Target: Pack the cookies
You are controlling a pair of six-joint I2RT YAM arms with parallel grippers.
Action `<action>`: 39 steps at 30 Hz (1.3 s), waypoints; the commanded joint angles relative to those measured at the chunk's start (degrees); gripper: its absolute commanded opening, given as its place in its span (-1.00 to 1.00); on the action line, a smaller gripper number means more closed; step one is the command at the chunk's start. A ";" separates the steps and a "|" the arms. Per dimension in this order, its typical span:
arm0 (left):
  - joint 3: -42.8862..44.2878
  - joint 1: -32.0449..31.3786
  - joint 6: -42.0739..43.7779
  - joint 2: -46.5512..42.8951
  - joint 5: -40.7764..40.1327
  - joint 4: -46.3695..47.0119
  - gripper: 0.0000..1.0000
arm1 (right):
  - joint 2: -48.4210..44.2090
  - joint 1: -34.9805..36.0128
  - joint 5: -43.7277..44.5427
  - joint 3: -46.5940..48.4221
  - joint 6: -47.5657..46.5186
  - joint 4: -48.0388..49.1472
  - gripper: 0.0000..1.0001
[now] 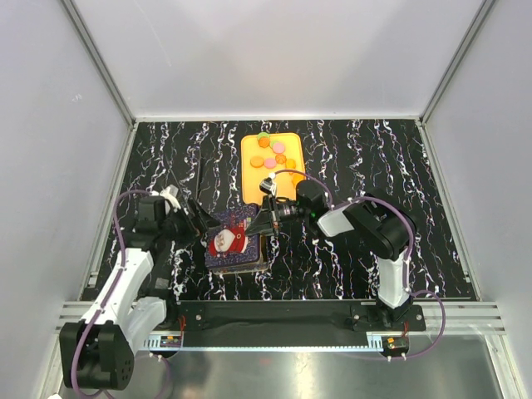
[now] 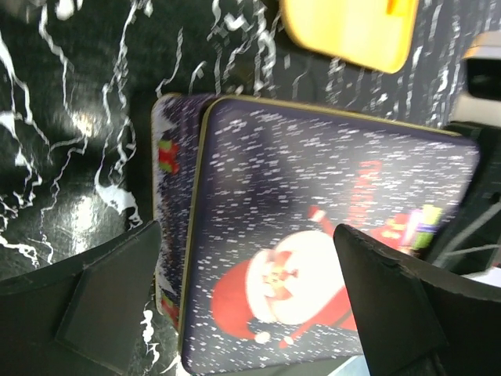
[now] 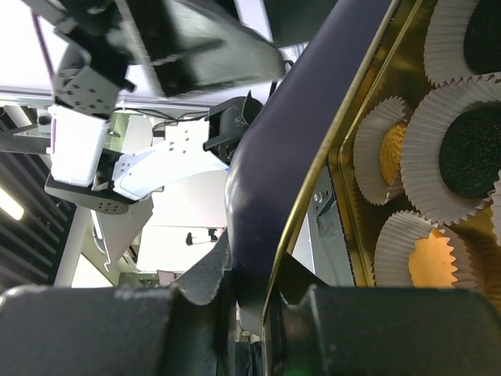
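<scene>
Several cookies [image 1: 274, 150] lie on a yellow tray [image 1: 254, 179] at the back. More cookies [image 3: 468, 161] sit in white paper cups [image 3: 438, 200] inside the gold-lined tin [image 3: 354, 196]. My right gripper [image 1: 266, 219] [image 3: 254, 274] is shut on the rim of the dark blue Santa lid [image 1: 228, 240] [image 2: 329, 227] [image 3: 282, 172], holding it tilted and offset over the tin [image 2: 167, 164]. The left gripper [image 1: 196, 221] [image 2: 258, 305] stands wide open at the lid's left side. Its fingers [image 2: 109, 301] straddle the lid without touching it.
The yellow tray [image 2: 352, 31] sits just behind the tin. White frame walls close in the black marbled table [image 1: 374, 158] at the left, right and back. Both arm bases stand on the rail at the near edge.
</scene>
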 commanded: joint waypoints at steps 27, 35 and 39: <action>-1.62 -3.63 -2.04 4.04 4.10 8.94 0.93 | 5.07 -4.50 -1.45 -3.71 4.26 11.50 -0.56; -1.44 -5.38 -2.04 5.62 4.28 10.25 0.93 | 5.86 -5.56 -1.54 -5.12 4.44 12.46 -0.28; -1.18 -6.26 -2.04 6.76 4.02 10.78 0.93 | 5.95 -6.35 -1.63 -5.38 4.44 12.12 -0.14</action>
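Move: The lid, pinched at its right rim by the right hand, is over the cookie tin, whose middle lies about 5 cm left of that hand, 3 cm back and 6 cm below. The lid's middle is roughly 6 cm left and 2 cm back of the same hand. From the open left hand, the lid's middle is some 6 cm right, 2 cm back and slightly below. The cookie tray sits about 14 cm ahead of the right hand and 4 cm to its right. Down about 4 cm and 3 cm to the right, easing slightly forward, the right hand lowers the lid's right rim towards the tin, then partly opens its fingers around the rim in the last part. The left hand dips 2 cm first, then shifts about 3 cm right along with the lid's left side, fingers staying wide open; whether it bears on the lid can't be seen clearly. ##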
